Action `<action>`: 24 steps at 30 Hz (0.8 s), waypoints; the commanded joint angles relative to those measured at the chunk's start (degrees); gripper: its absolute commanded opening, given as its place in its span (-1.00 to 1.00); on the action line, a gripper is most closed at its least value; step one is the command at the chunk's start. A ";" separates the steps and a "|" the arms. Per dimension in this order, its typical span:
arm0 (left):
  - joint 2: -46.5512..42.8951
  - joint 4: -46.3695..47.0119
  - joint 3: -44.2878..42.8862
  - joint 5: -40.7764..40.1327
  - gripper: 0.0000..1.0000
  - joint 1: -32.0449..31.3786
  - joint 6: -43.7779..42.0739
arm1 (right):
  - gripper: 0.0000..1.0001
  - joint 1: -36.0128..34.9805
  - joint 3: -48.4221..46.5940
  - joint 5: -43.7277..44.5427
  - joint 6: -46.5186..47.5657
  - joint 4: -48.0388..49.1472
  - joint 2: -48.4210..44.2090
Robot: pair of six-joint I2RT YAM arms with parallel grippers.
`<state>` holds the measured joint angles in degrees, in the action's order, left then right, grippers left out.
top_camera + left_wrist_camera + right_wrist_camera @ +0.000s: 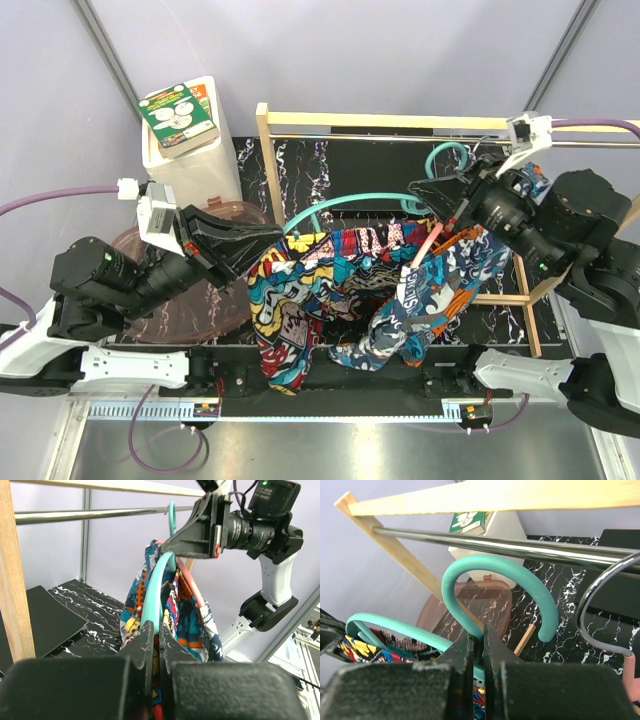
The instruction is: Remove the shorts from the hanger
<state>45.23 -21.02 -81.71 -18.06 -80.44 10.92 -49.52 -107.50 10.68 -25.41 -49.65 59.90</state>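
A teal hanger (345, 205) carries the comic-print shorts (290, 300) in navy, red and yellow. They hang down on the left over the black mat. My left gripper (278, 236) (157, 630) is shut on the shorts' fabric at the hanger's left end, and the teal bar (152, 595) rises just past its tips. My right gripper (425, 190) (483, 632) is shut on the hanger's neck, just below its hook (495, 570). That hook sits under the metal rail (495, 542), off it. The teal, orange and white shorts (435, 290) hang on a pink hanger (428, 245) under the right arm.
A wooden rack frame (380, 121) with its metal rail spans the back. At the back left stands a white bin (195, 165) with a green box (178, 115) on top. A brown translucent bowl (180, 300) lies under the left arm. A grey wire hook (600, 595) hangs close to the rail.
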 commanded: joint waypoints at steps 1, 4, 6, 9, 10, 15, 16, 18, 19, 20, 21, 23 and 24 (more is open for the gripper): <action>-1.98 1.85 1.90 2.33 -1.00 -0.24 -0.46 | -1.00 -0.05 -0.78 8.65 -2.36 6.93 -1.98; -2.95 1.86 3.40 2.59 -1.00 -0.15 -0.28 | -1.00 -0.05 -0.69 7.96 -2.54 8.86 -2.68; -3.48 1.77 4.19 3.12 -1.00 -0.24 -0.54 | -1.00 -0.14 -0.78 7.87 -3.42 9.66 -2.68; -4.27 1.77 5.59 4.09 -1.00 -0.15 -0.55 | -1.00 -0.05 -0.25 8.04 -4.29 10.10 -2.68; -4.45 1.68 6.47 4.00 -1.00 -0.24 -0.46 | -1.00 -0.14 0.01 8.04 -4.65 10.27 -2.86; -3.76 0.98 7.09 1.11 -1.00 -0.24 0.60 | -1.00 -0.05 1.77 0.69 -5.18 14.66 -2.86; -3.14 0.72 6.83 0.67 -1.00 -0.24 0.77 | -1.00 -0.05 1.86 -0.73 -5.70 15.36 -2.51; -0.69 0.19 5.60 -0.82 -1.00 -0.24 1.21 | -1.00 -0.05 2.03 -4.59 -6.40 17.65 -2.16; 0.46 -0.34 4.90 -1.09 -1.00 -0.15 1.39 | -1.00 -0.05 2.03 -5.66 -7.19 18.53 -1.89; 1.60 -1.21 3.42 -1.18 -1.00 -0.15 1.39 | -1.00 -0.05 2.03 -6.71 -7.55 20.36 -1.80; 3.87 -1.66 2.44 -1.36 -1.00 -0.15 1.39 | -1.00 -0.05 2.03 -8.64 -7.99 21.25 -1.72; 6.08 -2.10 0.86 -1.36 -1.00 -0.06 1.13 | -1.00 -0.05 2.03 -10.49 -8.87 23.70 -1.19; 7.84 -2.10 -0.37 -1.36 -1.00 -0.15 1.04 | -1.00 -0.14 1.95 -12.42 -9.22 24.50 -1.01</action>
<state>47.92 -23.53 -77.65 -17.91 -80.44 11.70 -49.52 -105.08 5.67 -32.16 -35.07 58.61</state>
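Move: The left hand pinches the shorts at the teal hanger's left end, which lies right at its fingertips; the shorts' bulk hangs about 7 cm back, 7 cm right and 10 cm lower, and the metal rail runs roughly 15 cm straight ahead. The right hand grips the hanger's neck; from it that left end is some 19 cm left, 6 cm back and a couple of cm lower, and the pink hanger about 8 cm right, 2 cm back and 3 cm lower. Still pinching the cloth, the left hand draws the shorts down about 5 cm from the hanger's left end, swinging right some 3 cm at the last. The right hand keeps the teal hanger's neck shut in its fingers and, after a slight shift right, lifts it 5 to 6 cm, coming back left and rolling about 15 degrees so that the hanger's left end goes up. ##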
